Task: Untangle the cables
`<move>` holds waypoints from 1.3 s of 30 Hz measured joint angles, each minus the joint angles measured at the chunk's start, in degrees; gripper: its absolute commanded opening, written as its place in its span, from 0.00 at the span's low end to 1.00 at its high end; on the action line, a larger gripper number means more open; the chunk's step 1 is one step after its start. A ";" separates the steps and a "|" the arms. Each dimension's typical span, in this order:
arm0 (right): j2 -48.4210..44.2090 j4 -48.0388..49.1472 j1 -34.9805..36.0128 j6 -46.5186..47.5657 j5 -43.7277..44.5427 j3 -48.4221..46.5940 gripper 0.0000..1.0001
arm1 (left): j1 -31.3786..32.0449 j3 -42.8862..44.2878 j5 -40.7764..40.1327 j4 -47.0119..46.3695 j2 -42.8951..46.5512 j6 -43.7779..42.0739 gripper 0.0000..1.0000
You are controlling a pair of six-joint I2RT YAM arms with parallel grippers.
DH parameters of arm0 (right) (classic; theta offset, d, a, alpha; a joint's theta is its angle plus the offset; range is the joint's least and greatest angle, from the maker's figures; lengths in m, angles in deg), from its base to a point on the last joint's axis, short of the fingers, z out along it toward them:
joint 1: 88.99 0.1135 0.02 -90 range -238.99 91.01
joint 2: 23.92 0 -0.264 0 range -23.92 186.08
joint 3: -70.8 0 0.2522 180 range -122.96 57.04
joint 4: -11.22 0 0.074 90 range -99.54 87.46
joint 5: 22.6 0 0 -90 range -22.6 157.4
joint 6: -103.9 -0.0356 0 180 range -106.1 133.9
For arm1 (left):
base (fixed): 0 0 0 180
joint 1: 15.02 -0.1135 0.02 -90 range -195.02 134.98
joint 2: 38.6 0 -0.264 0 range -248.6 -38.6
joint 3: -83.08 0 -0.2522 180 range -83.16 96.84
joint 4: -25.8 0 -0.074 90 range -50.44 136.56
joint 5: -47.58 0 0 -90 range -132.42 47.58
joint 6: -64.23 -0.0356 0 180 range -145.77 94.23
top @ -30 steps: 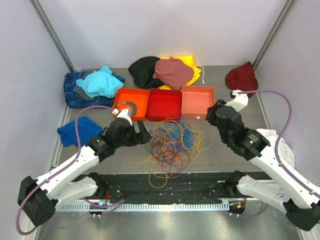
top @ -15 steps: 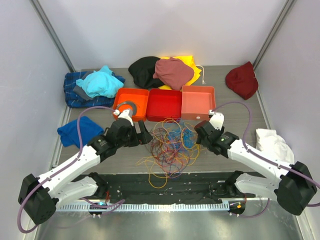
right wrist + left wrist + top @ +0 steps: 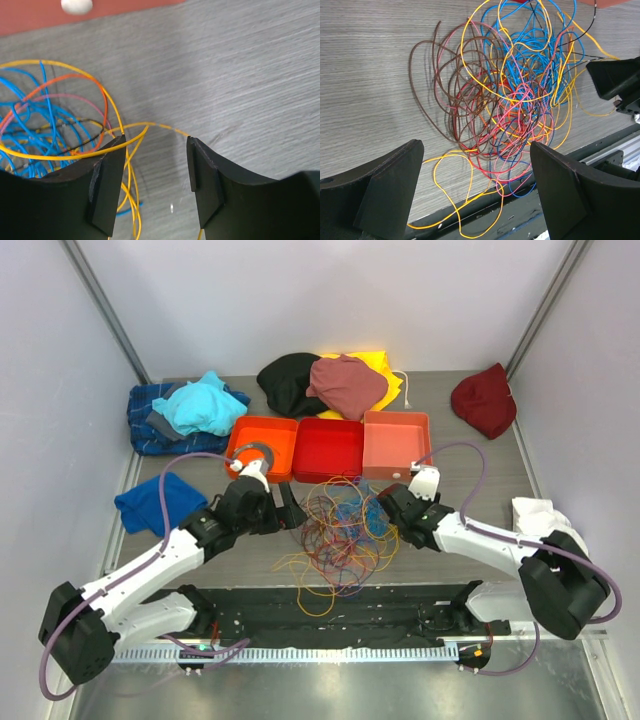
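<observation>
The cables [image 3: 345,530] are a loose tangle of thin orange, yellow, blue, red, pink and brown wires on the grey table, in front of the bins. My left gripper [image 3: 291,508] hovers at the tangle's left edge, open wide. In the left wrist view its fingers frame the cables [image 3: 515,100], and nothing sits in the left gripper [image 3: 477,190]. My right gripper [image 3: 386,502] is low at the tangle's right edge. The right wrist view shows the right gripper [image 3: 156,145] open, with yellow loops of the cables [image 3: 55,125] running under and beside its left finger, ungripped.
An orange bin [image 3: 283,430] holding a tape roll [image 3: 256,453], a red bin [image 3: 328,448] and a salmon bin [image 3: 396,443] stand behind the tangle. Heaps of cloth lie around: blue [image 3: 158,500], teal [image 3: 203,405], black [image 3: 288,380], dark red [image 3: 484,398], white [image 3: 545,523]. A black strip [image 3: 330,605] lines the near edge.
My right arm has swung down and leftwards from a raised pose to the tangle's right edge, and its jaws have opened. The left arm has hardly moved.
</observation>
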 measured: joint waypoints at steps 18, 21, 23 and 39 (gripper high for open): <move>3.91 16.31 -0.87 -0.04 5.84 4.81 0.24 | 0.09 0.00 0.44 -0.50 -1.90 0.28 0.93; 4.33 18.25 -0.87 -0.17 5.99 5.95 0.16 | 0.09 0.00 0.44 -0.55 -1.90 0.31 0.93; 4.13 19.30 -0.87 -0.22 6.01 6.62 0.09 | 0.09 0.00 0.44 -0.59 -1.90 0.37 0.93; -24.35 10.88 0.39 2.84 7.39 4.28 0.01 | 0.61 0.04 0.39 -1.14 -2.38 1.31 0.92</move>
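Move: The yellow strand to be pinched lies just beyond the right fingertips, about 2 cm ahead, 1 cm left and 1 cm below the hand, at the right edge of the tangle. The blue cables bunch roughly 12 cm to the right hand's left and 1 cm ahead. The salmon box's middle is some 14 cm ahead and 4 cm left, about level in height. From the left hand, the yellow strand is around 27 cm right, 4 cm ahead and 10 cm below. The yellow strand ends up pinched between the right fingertips: the half-open hand slides forward over the table about 2.5 cm towards it, then sinks a couple of centimetres while the fingers shut fully. With the strand caught, the hand climbs quickly, some 12 cm, nearly straight up, its fingers tipping up about 25 degrees. ##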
